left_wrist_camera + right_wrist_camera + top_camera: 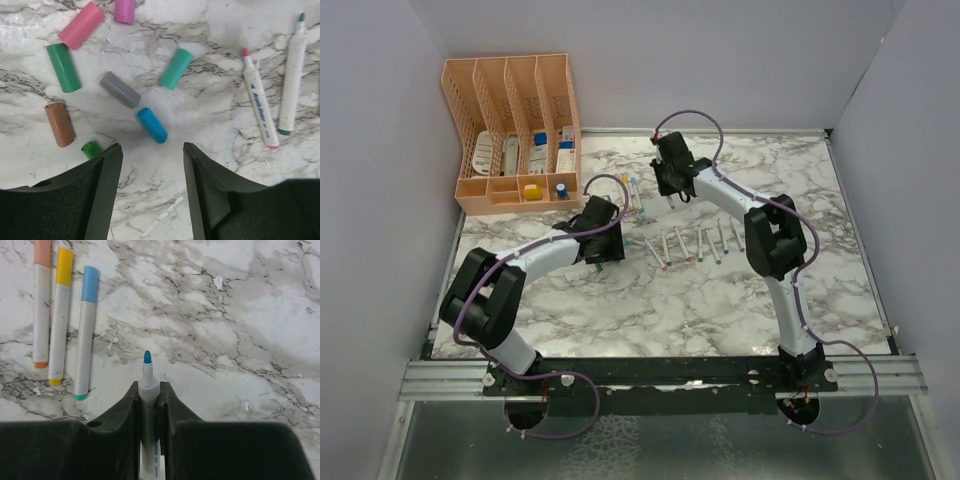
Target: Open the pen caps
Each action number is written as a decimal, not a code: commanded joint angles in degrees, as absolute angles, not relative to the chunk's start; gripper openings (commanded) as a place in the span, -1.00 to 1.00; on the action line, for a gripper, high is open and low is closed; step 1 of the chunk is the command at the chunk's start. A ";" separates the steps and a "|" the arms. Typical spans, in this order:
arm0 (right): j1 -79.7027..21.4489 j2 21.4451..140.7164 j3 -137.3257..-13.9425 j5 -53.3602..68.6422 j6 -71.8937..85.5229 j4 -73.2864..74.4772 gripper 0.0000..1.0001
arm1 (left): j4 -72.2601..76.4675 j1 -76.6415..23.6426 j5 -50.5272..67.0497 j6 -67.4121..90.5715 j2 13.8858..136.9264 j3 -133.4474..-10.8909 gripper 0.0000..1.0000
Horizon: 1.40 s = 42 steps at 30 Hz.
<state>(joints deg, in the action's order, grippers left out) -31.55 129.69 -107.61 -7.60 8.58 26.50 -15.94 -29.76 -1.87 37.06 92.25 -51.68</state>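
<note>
Several loose pen caps lie on the marble in the left wrist view: pink [80, 25], purple [125, 11], green [63, 67], grey [120, 89], teal [176, 69], blue [152, 125] and brown [59, 124]. My left gripper [151, 147] is open and holds nothing, with the blue cap just ahead of its fingertips. My right gripper [149, 385] is shut on a white pen [148, 371], whose bare blue tip sticks out past the jaws. Three capped pens, orange [41, 300], yellow [60, 315] and light blue [86, 330], lie to its left.
Two uncapped pens [260, 106] lie right of the caps. A row of uncapped pens [695, 243] lies between the arms. A peach desk organizer [515, 130] stands at the back left. Grey walls close in the table on three sides.
</note>
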 commanded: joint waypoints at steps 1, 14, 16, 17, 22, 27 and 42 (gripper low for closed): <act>-31.05 132.16 -109.98 -5.69 7.47 26.27 -0.97 | -16.92 -30.07 -1.15 36.11 85.30 -52.75 0.16; -30.33 135.45 -109.35 -3.90 8.44 25.03 -0.97 | -16.42 -29.98 -2.22 37.62 74.79 -54.08 0.65; -30.28 135.67 -109.44 -3.71 8.52 24.97 -0.97 | -16.41 -29.91 -2.72 38.07 74.15 -53.83 0.65; -30.24 135.85 -109.45 -3.62 8.60 24.96 -0.96 | -16.48 -29.89 -2.89 38.26 73.90 -53.67 0.65; -30.15 136.19 -109.16 -3.43 9.03 25.16 -0.53 | -16.51 -29.80 -3.59 38.86 72.92 -53.18 0.65; -30.14 135.81 -108.93 -3.65 9.06 25.06 -0.12 | -16.54 -29.71 -3.77 38.84 72.78 -53.18 0.65; -30.23 135.03 -119.26 -2.11 6.94 28.08 0.28 | -16.67 -27.47 -5.52 39.33 67.85 -51.60 0.84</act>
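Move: The right hand holds the uncapped blue pen over bare table: its laying spot is about 5 cm below and 1 cm back. To the left lie the capped sky-blue, yellow and orange pens, 7, 10 and 12 cm off and 2 to 3 cm farther out. The loose blue cap lies 2 cm ahead of and 2 cm below the left hand; from that hand the grey cap is 5 cm ahead, 2 cm left, the teal cap 6 cm ahead, 3 cm right. Lower the right gripper nearly straight down, some 4.5 cm, until the blue pen rests on the table, then open the fingers to let go and lift off about 3 cm, easing forward. Meanwhile raise the empty left gripper away from the blue cap, about 14 cm with a brief pause on the way, opening it wider and tilting its fingertips up and outward roughly 20 degrees. ##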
